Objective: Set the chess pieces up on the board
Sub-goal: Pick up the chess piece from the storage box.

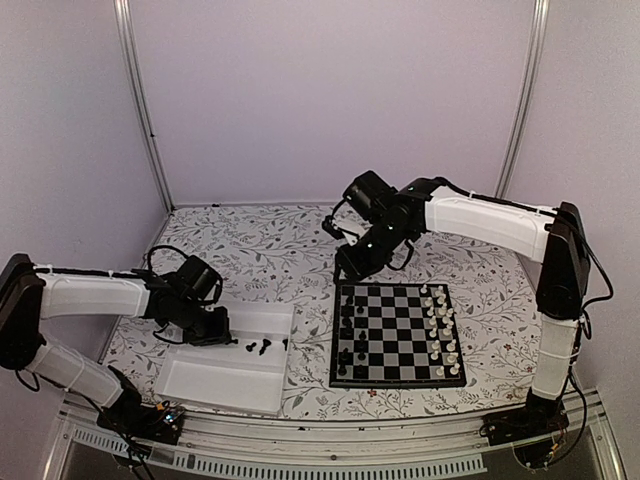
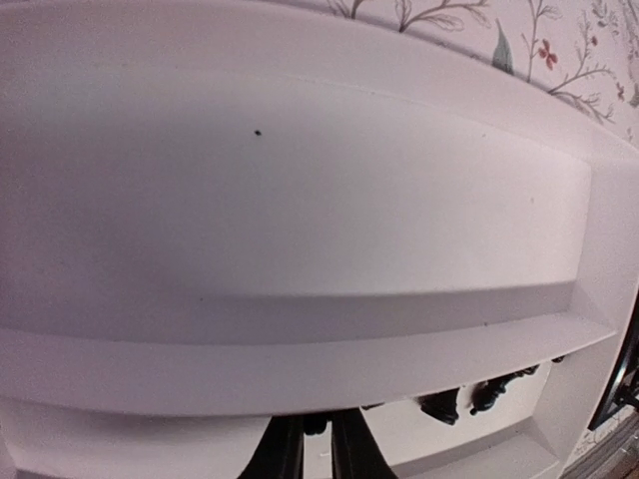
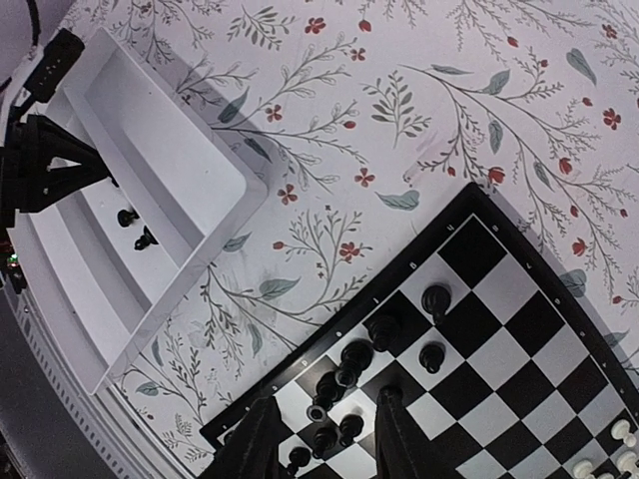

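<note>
The chequered board (image 1: 397, 335) lies right of centre, and several black chess pieces (image 1: 347, 335) stand along its left columns. More black pieces (image 1: 265, 346) lie in the white tray (image 1: 200, 385). My left gripper (image 1: 222, 335) reaches into that tray. In the left wrist view its fingers (image 2: 285, 451) are close together, with one tiny black piece (image 2: 314, 423) pinched at the tips. Three loose pieces (image 2: 439, 407) lie to its right. My right gripper (image 1: 350, 268) hovers over the board's far left corner. It (image 3: 325, 399) is open and holds nothing, with black pieces (image 3: 384, 329) on the squares below.
White chess pieces (image 1: 440, 330) fill the board's right columns. The tray has raised dividers between its three compartments. The floral tablecloth (image 1: 270, 250) covers the table. Metal frame posts (image 1: 140, 100) stand at the back corners.
</note>
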Motion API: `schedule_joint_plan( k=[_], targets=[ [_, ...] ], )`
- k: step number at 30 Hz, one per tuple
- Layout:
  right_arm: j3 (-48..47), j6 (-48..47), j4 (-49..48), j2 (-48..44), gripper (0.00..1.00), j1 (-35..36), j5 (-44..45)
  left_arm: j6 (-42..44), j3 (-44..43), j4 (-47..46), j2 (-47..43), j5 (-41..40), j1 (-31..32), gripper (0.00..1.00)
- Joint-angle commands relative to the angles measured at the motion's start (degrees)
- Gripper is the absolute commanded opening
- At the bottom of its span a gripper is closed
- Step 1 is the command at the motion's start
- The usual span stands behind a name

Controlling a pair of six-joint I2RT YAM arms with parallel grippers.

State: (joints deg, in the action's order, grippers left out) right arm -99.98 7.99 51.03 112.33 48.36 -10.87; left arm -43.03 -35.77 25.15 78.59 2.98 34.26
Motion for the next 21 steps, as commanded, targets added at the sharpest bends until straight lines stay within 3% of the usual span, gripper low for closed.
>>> schedule_joint_plan(
  k=[1,7,12,21],
  targets=[
    [2.49,3.82,-9.34,-0.79,0.35,0.36,-10.44,0.85,2.71,-2.3,-3.16,3.65,-0.84,0.11],
    [4.31,13.62,-22.25,3.08,0.35,1.18,-21.57,0.82,4.96,-3.89,-9.04,8.11,-0.86,0.1],
    [2.5,17.07,-27.65,7.19,0.35,4.8,-23.63,-1.32,4.96,-4.69,-14.8,10.28,-1.22,0.1],
    [0.16,23.12,-36.06,12.84,0.41,9.47,-27.36,-7.22,2.35,-5.19,-15.86,15.29,-2.57,0.11]
  ],
)
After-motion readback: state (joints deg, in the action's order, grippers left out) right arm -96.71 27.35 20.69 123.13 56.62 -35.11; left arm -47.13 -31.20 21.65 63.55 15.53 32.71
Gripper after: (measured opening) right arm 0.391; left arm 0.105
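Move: The left fingers are already nearly shut on a black chess piece low in the storage box's middle compartment. The right gripper stands some 24 cm to the right, 8 cm farther out and 12 cm higher; from it the held chess piece is that far left, back and below. A loose pawn lies about 4 cm right of the left fingers and 1 cm back, a second piece 7 cm right and 1 cm back. The chess board's middle is about 13 cm right, 6 cm back and 13 cm below the right hand. Keep the left fingers shut on the chess piece, ease back a little, then lift it about 5 cm out of the compartment, drifting right and swinging the fingertips rightward. Meanwhile sweep the partly open right gripper some 14 cm left and 7 cm back, finally sinking slightly, from the board towards the held piece, its fingers tilting left and back by about 30 degrees. ##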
